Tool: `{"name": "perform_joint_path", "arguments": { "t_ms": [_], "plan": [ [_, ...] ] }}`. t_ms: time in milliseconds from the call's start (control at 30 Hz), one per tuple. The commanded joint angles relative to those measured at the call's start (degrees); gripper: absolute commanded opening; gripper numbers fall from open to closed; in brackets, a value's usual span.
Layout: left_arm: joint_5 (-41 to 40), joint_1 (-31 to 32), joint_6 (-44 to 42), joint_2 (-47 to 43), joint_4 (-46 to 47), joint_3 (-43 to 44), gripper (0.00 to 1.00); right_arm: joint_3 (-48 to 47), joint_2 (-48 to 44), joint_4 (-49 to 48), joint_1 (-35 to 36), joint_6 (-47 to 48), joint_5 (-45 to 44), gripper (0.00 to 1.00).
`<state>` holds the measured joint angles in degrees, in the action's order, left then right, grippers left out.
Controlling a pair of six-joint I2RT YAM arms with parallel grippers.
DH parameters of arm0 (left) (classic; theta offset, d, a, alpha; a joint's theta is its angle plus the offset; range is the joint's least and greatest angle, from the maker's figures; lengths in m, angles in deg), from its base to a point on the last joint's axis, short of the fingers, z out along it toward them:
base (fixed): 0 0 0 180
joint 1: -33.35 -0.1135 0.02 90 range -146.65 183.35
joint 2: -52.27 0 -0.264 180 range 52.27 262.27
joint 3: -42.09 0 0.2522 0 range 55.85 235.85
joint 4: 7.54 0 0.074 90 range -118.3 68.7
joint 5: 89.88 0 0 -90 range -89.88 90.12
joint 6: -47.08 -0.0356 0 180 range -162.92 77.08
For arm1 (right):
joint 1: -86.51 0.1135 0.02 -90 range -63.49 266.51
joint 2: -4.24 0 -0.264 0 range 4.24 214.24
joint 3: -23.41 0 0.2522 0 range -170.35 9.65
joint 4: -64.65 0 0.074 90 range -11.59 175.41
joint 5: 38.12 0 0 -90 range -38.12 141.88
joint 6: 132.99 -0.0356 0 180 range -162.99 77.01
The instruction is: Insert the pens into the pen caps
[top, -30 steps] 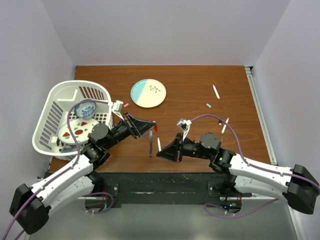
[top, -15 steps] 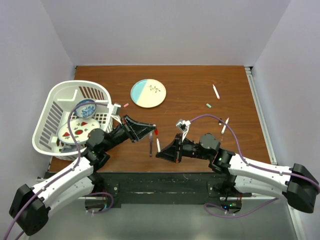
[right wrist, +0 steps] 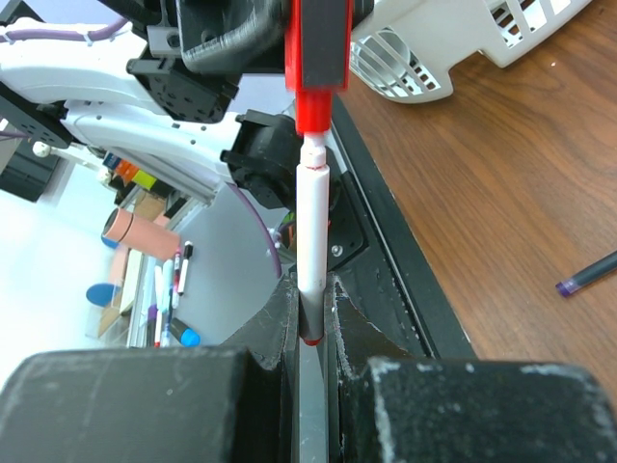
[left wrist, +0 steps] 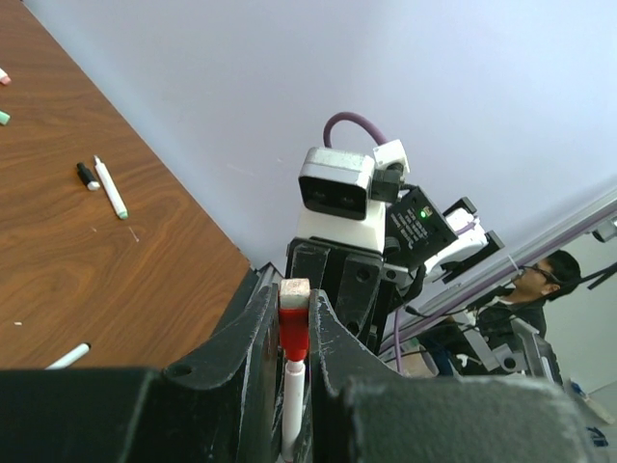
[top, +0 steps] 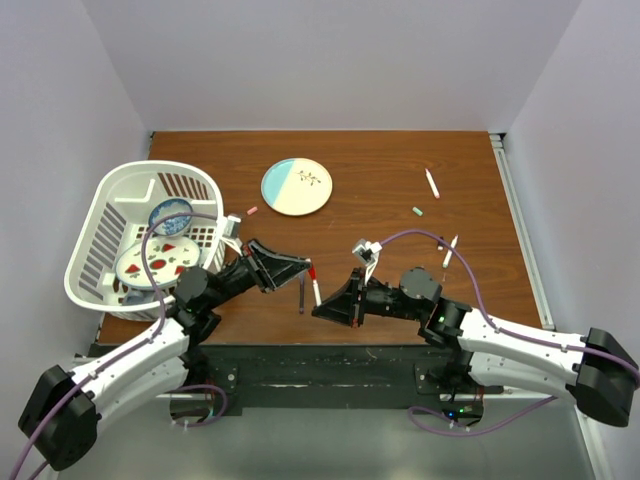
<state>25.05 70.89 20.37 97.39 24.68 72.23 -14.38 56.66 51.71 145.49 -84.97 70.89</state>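
Note:
My left gripper [top: 306, 268] is shut on a red pen cap [top: 312, 271], which shows pinched between the fingers [left wrist: 294, 328] in the left wrist view. My right gripper [top: 321, 304] is shut on the rear end of a white-barrelled pen [top: 317, 290]. That pen [right wrist: 311, 227] stands in line with the red cap [right wrist: 316, 101], its narrow tip just inside the cap's mouth. Both are held above the table's near edge. A dark purple pen [top: 301, 296] lies just left of them. Two white pens [top: 432, 183] [top: 450, 250], a green cap [top: 418, 211] and a pink cap [top: 252, 210] lie on the table.
A white basket [top: 100, 215] holding dishes stands at the left, close behind my left arm. A blue and cream plate [top: 296, 187] sits at the back middle. A black cap [left wrist: 87, 176] lies beside a white pen [left wrist: 111, 188] on the right half of the table.
My left gripper has carried the red cap a little nearer, down onto the pen's tip. The right gripper and its pen have stayed put.

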Motion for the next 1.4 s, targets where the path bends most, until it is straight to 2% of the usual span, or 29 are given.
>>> {"name": "perform_joint_path", "arguments": {
  "t_ms": [0, 567, 600, 633, 700, 733, 833, 933, 1133, 1300, 1367],
  "plan": [
    [2.2, 1.0, 2.2, 0.8, 6.5, -2.1, 0.0, -0.2, -0.7, -2.4, 0.2, 0.7, -1.9, 0.0],
    [5.6, 3.6, -2.1, 2.9, 4.3, -2.9, 0.01, -0.2, -2.2, -0.2, 0.2, 1.0, -4.1, 0.0],
    [5.6, 3.8, -2.1, 3.0, 4.4, -3.0, 0.04, -0.3, -2.2, -0.2, 0.2, 1.1, -4.1, 0.0],
    [5.6, 4.0, -2.1, 3.2, 4.8, -2.9, 0.14, -0.4, -2.1, -0.1, 0.2, 1.2, -3.9, 0.0],
    [5.7, 4.1, -1.8, 3.2, 5.4, -2.8, 0.24, -0.7, -1.5, 0.0, 0.2, 1.3, -3.3, 0.0],
    [5.7, 4.2, -1.8, 3.0, 5.9, -2.6, 0.35, -0.8, -1.4, -0.2, 0.2, 1.4, -3.1, 0.0],
    [4.6, 4.2, -2.4, 1.9, 4.2, -1.5, 0.48, -0.8, -0.8, -0.5, 0.3, 1.2, -2.4, 0.0],
    [3.1, 4.2, -4.4, 1.0, 0.0, 0.7, 0.53, -0.9, -0.7, -0.6, 0.3, 1.2, -1.9, 0.0],
    [0.7, 4.2, -8.3, 0.8, -7.4, 5.1, 0.54, -1.0, -0.9, -0.2, 0.6, 1.3, -1.6, 0.0],
    [-0.1, 4.2, -9.0, 2.0, -8.1, 6.5, 0.54, -1.3, -0.9, 0.0, 0.8, 1.3, -1.0, 0.0],
    [0.2, 4.2, -8.9, 2.9, -7.9, 6.8, 0.51, -1.3, -1.1, 0.0, 0.9, 1.4, -1.0, 0.0]
  ]
}}
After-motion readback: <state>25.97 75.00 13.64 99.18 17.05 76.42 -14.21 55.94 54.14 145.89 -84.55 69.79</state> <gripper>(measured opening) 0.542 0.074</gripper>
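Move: The left hand holds the red cap over the tip of the white pen, whose middle is about 5 cm back, 1 cm right and 4 cm below. On the table some 20 cm below, the dark pen lies about 8 cm back and 2 cm left, the capped white pen 11 cm back and 13 cm right. From the right hand gripping the pen, the red cap is about 8 cm ahead, 1 cm left and 5 cm above. Left hand presses the red cap about 2 cm down-back onto the pen, opens, then eases up and forward. ##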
